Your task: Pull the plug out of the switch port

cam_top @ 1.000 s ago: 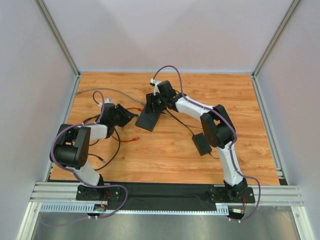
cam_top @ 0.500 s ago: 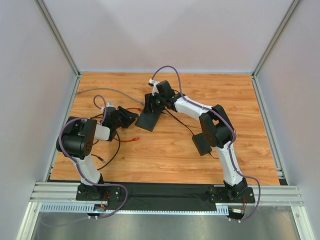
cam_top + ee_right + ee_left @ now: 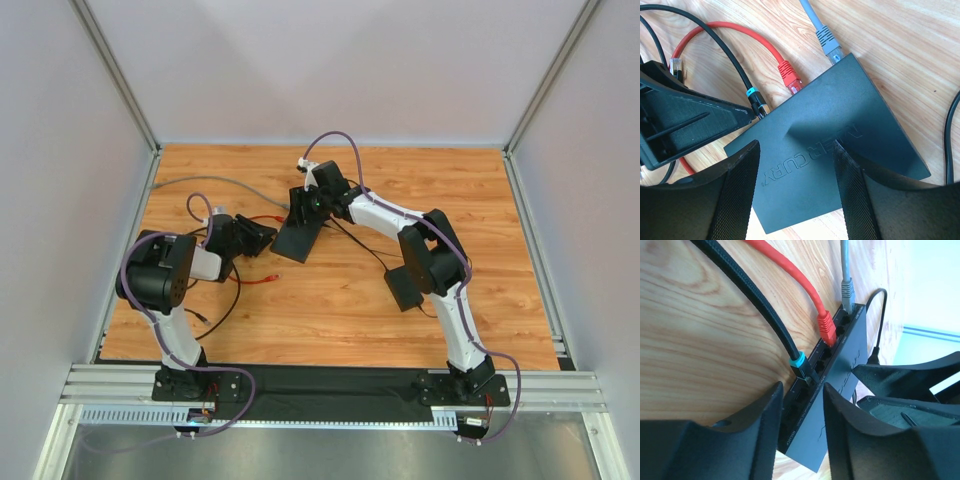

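The switch (image 3: 300, 236) is a flat matte-black box lying mid-table; it also shows in the right wrist view (image 3: 840, 120) and the left wrist view (image 3: 837, 390). Three plugs sit in its port edge: a black plug with a teal ring (image 3: 801, 366), a red plug (image 3: 826, 327) and a grey plug (image 3: 847, 292). My left gripper (image 3: 802, 412) is open, its jaws either side of the port edge, just short of the black plug. My right gripper (image 3: 797, 165) is open, its fingers (image 3: 860, 200) spread over the switch's top face.
A smaller black adapter brick (image 3: 408, 288) lies right of centre on a thin lead. A loose red plug end (image 3: 270, 277) and black cables (image 3: 225, 300) lie near the left arm. A grey cable (image 3: 200, 182) runs to the back left.
My left arm has swung its elbow and brought the gripper slightly nearer the switch's port edge. The right arm and the switch have barely moved.
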You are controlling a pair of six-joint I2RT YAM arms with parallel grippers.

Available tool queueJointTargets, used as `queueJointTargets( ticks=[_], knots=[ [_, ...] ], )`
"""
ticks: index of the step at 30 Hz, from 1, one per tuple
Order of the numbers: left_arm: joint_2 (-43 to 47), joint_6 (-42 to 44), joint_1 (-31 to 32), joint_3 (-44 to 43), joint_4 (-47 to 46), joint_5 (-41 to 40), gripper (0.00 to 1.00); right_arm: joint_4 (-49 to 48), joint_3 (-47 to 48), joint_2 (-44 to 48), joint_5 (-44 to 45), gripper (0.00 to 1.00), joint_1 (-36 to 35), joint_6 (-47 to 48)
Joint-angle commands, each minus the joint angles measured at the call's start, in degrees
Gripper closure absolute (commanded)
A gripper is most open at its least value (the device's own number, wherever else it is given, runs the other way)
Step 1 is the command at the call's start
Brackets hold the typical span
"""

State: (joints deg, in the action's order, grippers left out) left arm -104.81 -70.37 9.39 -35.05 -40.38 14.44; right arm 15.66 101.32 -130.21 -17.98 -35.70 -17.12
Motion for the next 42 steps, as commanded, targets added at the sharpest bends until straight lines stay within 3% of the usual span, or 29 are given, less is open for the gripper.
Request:
queueJointTargets(
  ticks=[1, 23, 33, 35, 42],
  knots=[
    [-1.5, -0.4, 0.3, -1.9, 2.7, -1.6, 0.55, 1.8, 1.5, -1.9, -0.1, 0.38, -0.2, -0.2],
    [-3.3, -0.6, 0.5, -4.9, 10.5, -1.7, 0.6, 2.4, 2.2, -2.4, -0.4, 0.39, -0.2, -0.2],
    [-5.6, -3.3, 1.1, -2.8, 4.2, -1.3, 0.69, 2.4, 2.4, -2.6, -0.4, 0.39, -0.2, -0.1],
    [-5.5, -3.4, 1.1, -2.1, 3.4, -1.8, 0.79, 2.5, 2.4, -2.6, -0.6, 0.39, -0.2, -0.1],
    [-4.7, -4.0, 1.1, 0.5, -0.7, -3.7, 1.0, 2.9, 2.7, -2.9, -0.1, 0.39, -0.2, -0.4]
  ],
)
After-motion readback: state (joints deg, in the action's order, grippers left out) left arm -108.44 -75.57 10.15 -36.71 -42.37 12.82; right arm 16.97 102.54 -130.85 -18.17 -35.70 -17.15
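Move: The black plug with the cyan ring sits in the switch port just off the left fingertips, about 2 cm ahead of that hand, 1 cm to its right and 1 cm lower. On the same edge the red plug is some 3 cm farther out than the black one and 1 cm to its right, and the grey plug about 7 cm farther out and 3 cm right. The switch's middle is 7 cm right of the black plug and 1 cm farther out. From the right hand, the black plug lies about 6 cm left, straight across, 2 cm lower. The left fingers pinch the black plug just behind the switch edge: the hand first eases forward about 1 cm towards it, sinking slightly with the fingers half open, then closes them by about half their gap around the plug body. The right hand stays in place over the switch, its open fingertips seeming to rest on the top to steady it. ##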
